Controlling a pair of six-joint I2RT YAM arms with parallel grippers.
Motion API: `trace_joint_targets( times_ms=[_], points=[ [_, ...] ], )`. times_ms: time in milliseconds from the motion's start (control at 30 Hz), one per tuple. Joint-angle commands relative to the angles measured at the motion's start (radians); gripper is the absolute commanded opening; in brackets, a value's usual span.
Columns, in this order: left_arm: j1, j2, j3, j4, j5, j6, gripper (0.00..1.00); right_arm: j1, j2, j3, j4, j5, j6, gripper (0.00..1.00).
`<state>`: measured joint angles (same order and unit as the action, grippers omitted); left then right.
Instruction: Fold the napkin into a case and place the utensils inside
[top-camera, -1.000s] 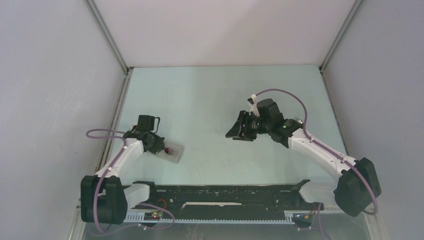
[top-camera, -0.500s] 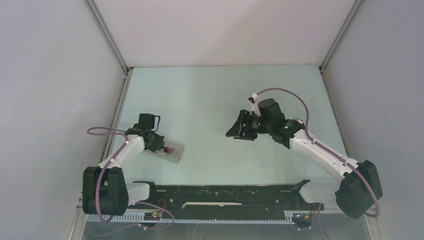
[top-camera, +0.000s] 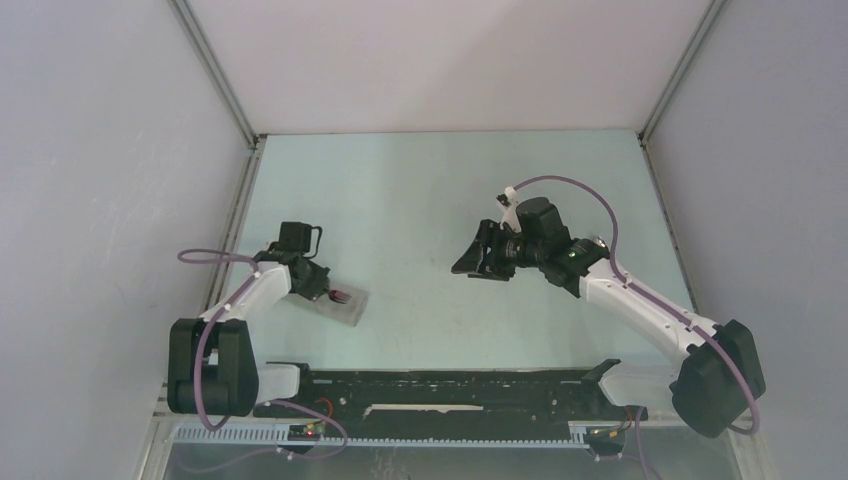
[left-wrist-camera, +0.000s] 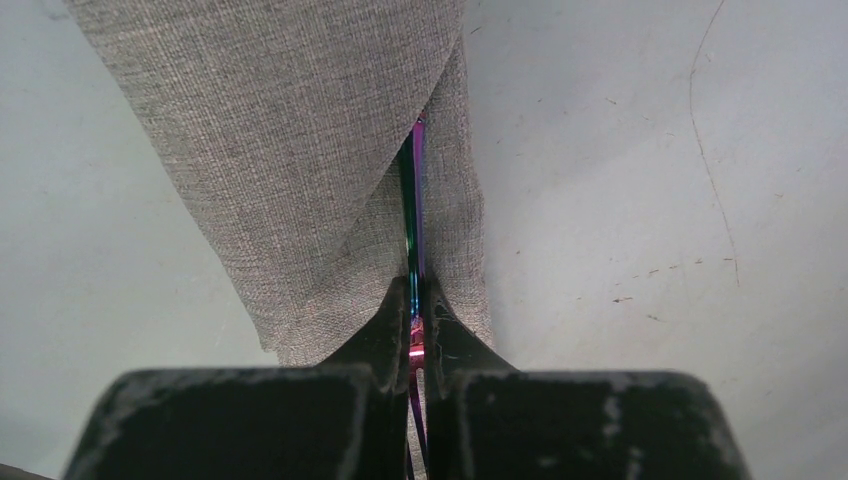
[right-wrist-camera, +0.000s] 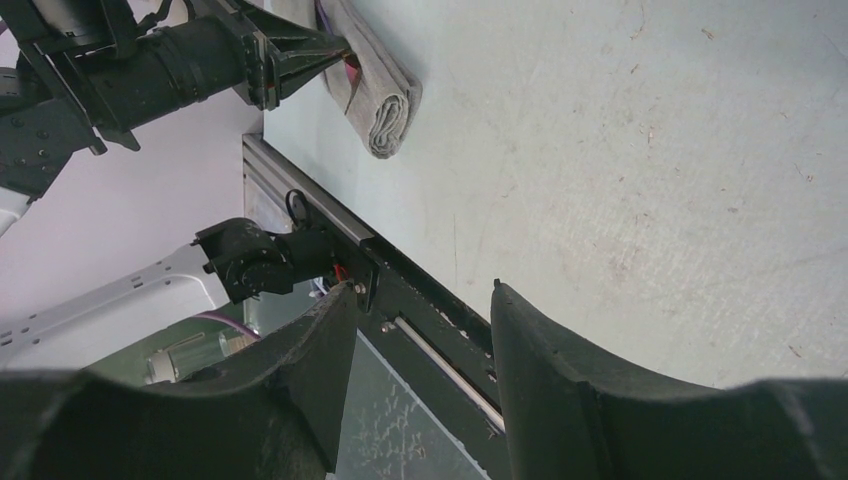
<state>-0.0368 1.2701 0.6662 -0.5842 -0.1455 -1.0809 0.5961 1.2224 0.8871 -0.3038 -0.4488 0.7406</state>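
The napkin lies folded as a narrow grey-beige case (top-camera: 347, 307) near the table's left side, also seen as the case (left-wrist-camera: 300, 150) and the case (right-wrist-camera: 386, 105). My left gripper (top-camera: 328, 293) (left-wrist-camera: 414, 288) is shut on a thin utensil handle (left-wrist-camera: 412, 200) with a pink-purple sheen. The handle runs into the fold of the cloth, and its head lies in the open on top. A pinkish bit of the utensil (top-camera: 341, 296) shows at the case's mouth. It is the fork. My right gripper (top-camera: 472, 264) (right-wrist-camera: 425, 292) hangs open over the middle of the table, holding nothing.
A black rail (top-camera: 450, 385) (right-wrist-camera: 430, 300) runs along the near edge between the arm bases. White walls close in the table on three sides, with a metal frame strip (top-camera: 235, 215) along the left edge, close to the left arm.
The left arm's shoulder and elbow have swung, and its wrist has shifted slightly away, still gripping the utensil. The case and the right arm stay where they were.
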Motion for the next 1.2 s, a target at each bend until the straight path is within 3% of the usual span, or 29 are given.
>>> trace_joint_targets(
  times_ms=[0, 67, 200, 500, 633, 767, 900, 1100, 1167],
  points=[
    [0.007, -0.005, 0.026, 0.032, -0.002, -0.014, 0.02, 0.001, -0.021, -0.001, 0.005, 0.015, -0.028, 0.59],
    [0.005, -0.007, 0.024, 0.033, 0.000, -0.017, 0.05, 0.001, -0.018, 0.000, 0.004, 0.015, -0.029, 0.59],
    [0.006, -0.024, 0.020, 0.028, 0.004, -0.018, 0.24, 0.001, -0.021, -0.001, 0.002, 0.015, -0.032, 0.59],
    [0.006, -0.099, 0.025, -0.034, 0.073, -0.014, 0.42, -0.005, -0.031, -0.001, -0.003, 0.021, -0.039, 0.58],
    [0.006, -0.171, 0.018, -0.062, 0.163, -0.007, 0.47, -0.053, -0.058, 0.001, -0.028, -0.005, -0.121, 0.59],
    [0.006, -0.262, 0.013, -0.089, 0.246, 0.012, 0.59, -0.122, -0.100, 0.036, -0.169, 0.094, -0.254, 0.67],
    [0.006, -0.312, 0.033, -0.056, 0.376, 0.095, 0.68, -0.310, -0.100, 0.045, -0.286, 0.140, -0.276, 0.77],
    [-0.034, -0.277, 0.144, 0.026, 0.632, 0.345, 0.72, -0.729, -0.052, 0.002, -0.290, 0.094, -0.116, 0.81],
    [-0.067, -0.278, 0.192, 0.026, 0.663, 0.428, 0.73, -0.821, -0.020, 0.022, -0.291, 0.141, -0.084, 0.91]
  ],
)
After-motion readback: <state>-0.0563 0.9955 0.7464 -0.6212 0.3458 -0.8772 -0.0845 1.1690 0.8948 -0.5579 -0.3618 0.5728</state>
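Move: The left hand has the fork pinched at its neck. The fork's middle is about 2 cm ahead and 2 cm left, its handle running under the napkin's fold; the folded napkin's middle is roughly 2 cm back, straight in line sideways and 2 cm below. From the raised right hand, the spoon lies some 34 cm right, 8 cm ahead and 17 cm down; the napkin is about 33 cm to its left, about level fore and aft. The left fingers spread and let go of the fork on the napkin, then the left hand lifts about 11 cm and swings some 8 cm right, turning clockwise and tilting its fingers up. The right hand waits at first, then sweeps faster and faster to the right, about 22 cm and a little forward, towards the spoon, turning clockwise nearly 40 degrees with its fingers opening wider. ##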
